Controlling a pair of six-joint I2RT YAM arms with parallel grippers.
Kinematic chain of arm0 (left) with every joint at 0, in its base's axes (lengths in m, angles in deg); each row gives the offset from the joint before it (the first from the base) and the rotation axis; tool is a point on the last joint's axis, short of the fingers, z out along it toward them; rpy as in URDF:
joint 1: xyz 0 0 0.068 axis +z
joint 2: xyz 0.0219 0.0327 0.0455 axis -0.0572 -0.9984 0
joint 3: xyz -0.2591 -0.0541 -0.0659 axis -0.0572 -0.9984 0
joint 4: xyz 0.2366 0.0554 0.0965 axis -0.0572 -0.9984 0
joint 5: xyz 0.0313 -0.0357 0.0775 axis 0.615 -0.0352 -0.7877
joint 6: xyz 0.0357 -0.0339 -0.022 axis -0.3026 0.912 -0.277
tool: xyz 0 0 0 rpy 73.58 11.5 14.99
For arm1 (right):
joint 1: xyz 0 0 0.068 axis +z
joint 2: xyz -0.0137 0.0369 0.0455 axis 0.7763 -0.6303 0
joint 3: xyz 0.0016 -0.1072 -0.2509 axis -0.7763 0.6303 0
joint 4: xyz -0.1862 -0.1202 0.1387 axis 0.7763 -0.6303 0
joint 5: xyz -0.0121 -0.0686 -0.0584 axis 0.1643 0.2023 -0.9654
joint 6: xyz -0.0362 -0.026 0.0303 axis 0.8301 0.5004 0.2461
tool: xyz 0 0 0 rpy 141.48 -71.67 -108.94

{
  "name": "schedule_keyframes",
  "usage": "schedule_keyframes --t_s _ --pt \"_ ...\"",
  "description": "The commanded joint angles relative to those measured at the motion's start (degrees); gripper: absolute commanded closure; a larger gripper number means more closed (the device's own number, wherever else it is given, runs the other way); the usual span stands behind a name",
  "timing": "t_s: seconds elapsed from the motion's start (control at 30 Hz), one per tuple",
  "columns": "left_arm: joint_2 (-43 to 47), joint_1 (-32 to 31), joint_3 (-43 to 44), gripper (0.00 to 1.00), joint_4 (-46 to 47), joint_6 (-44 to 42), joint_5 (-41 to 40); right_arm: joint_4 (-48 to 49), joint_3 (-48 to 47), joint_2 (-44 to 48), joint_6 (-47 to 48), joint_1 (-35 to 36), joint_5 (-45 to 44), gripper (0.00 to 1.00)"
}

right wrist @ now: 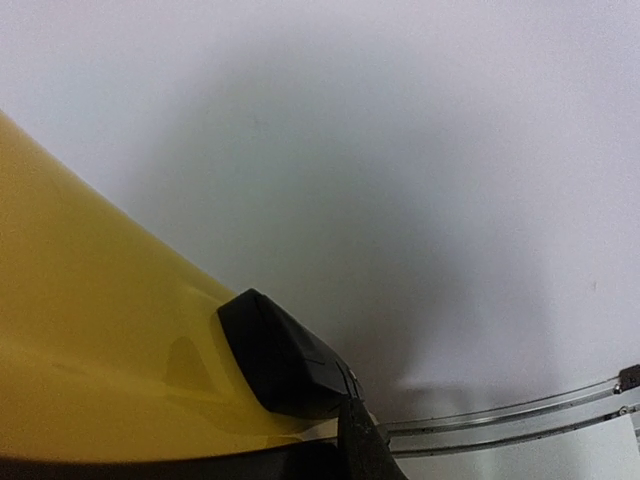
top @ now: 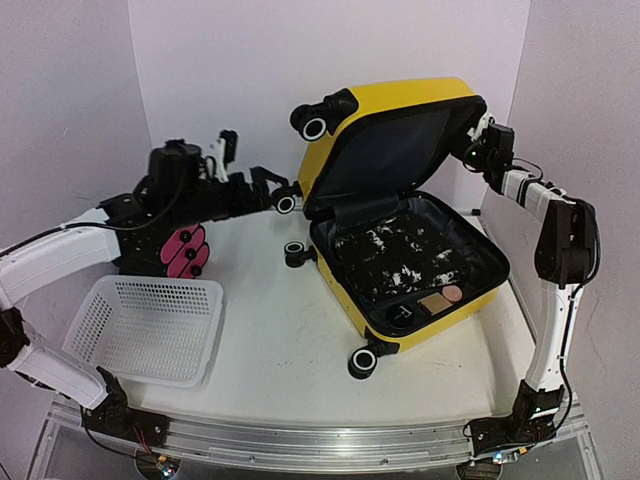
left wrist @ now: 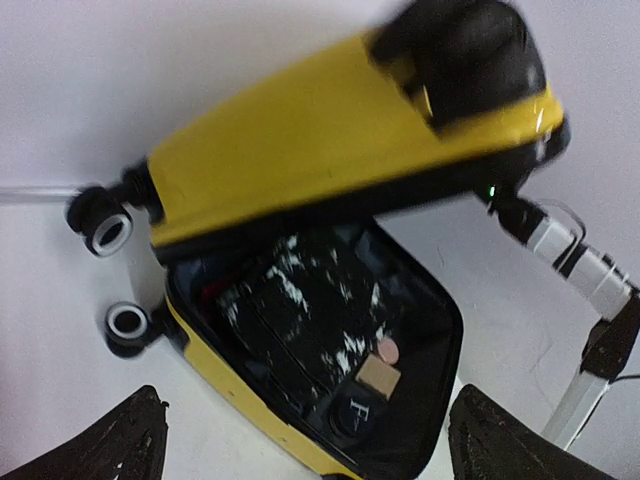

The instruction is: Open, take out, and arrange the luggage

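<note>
The luggage [top: 400, 105] is a yellow hard-shell suitcase lying open on the table, its lid raised steeply and showing dark grey lining. Its lower half holds a black-and-white patterned bundle [top: 400, 255], a tan square [top: 435, 303], a pink disc [top: 452, 294] and a round black item [top: 400, 318]. My right gripper [top: 483, 132] is shut on the lid's upper right corner; in the right wrist view one finger [right wrist: 365, 450] shows against the yellow shell beside a black corner piece [right wrist: 285, 355]. My left gripper [top: 265, 188] hangs open and empty left of the case, near a wheel [top: 285, 203]. In the left wrist view its fingertips [left wrist: 135, 440] spread wide.
A white mesh basket [top: 150, 325] stands at the front left. A black case with pink round ends [top: 185, 250] lies behind it, under the left arm. White walls close in behind and on both sides. More black wheels [top: 363, 362] stick out from the case.
</note>
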Motion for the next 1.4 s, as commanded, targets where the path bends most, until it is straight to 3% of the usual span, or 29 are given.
schedule_keyframes --t_s 0.0,0.4,0.53,0.8,0.97,1.1,1.37 --pt "-10.5 -7.4 1.0 0.02 -1.0 4.7 -2.4 -0.7 -6.4 4.3 0.0 -1.1 -10.8 1.00" --pt "-31.1 -10.9 9.2 0.04 6.1 13.2 2.1 -9.8 -8.6 5.5 7.5 1.0 -22.1 1.00" --pt "-36.2 -10.9 13.6 0.13 6.3 10.8 4.5 -10.0 -9.0 5.6 10.2 0.9 -22.9 1.00" --pt "-44.9 -10.7 21.0 0.45 6.2 4.1 5.2 -13.2 -10.0 4.5 11.4 -2.0 -23.5 1.00" --pt "-49.8 -9.9 25.9 0.58 5.7 2.1 7.5 -15.0 -11.6 3.3 11.9 -4.9 -22.4 1.00" --pt "-52.5 -8.1 29.4 0.63 5.5 2.9 9.5 -15.3 -12.6 1.9 11.7 -7.0 -20.9 1.00" --pt "-56.9 -5.9 37.3 0.72 5.5 4.4 13.8 -20.2 -25.6 -6.7 13.7 -8.5 -20.3 1.00"
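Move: The left rim of the open suitcase's base, at its middle, lies roughly 17 cm to the right of my open left hand, 3 cm ahead and 23 cm below. The base's rear wheel sits 9 cm to the left of that rim spot and 5 cm farther out; the black folded clothes lie 13 cm to its right and 4 cm farther out. My right hand still holds the lid's free corner, with those clothes some 26 cm back, 18 cm left and 22 cm below it. I drop my left hand steeply, about 20 cm down while going right, then carry it on rightward and finally forward to the base's left rim, tipping the fingers some 20 degrees downward and closing them around the rim. My right hand keeps its grip on the lid corner, hardly shifting at first, then pulls it about 12 cm to the right while turning clockwise. ##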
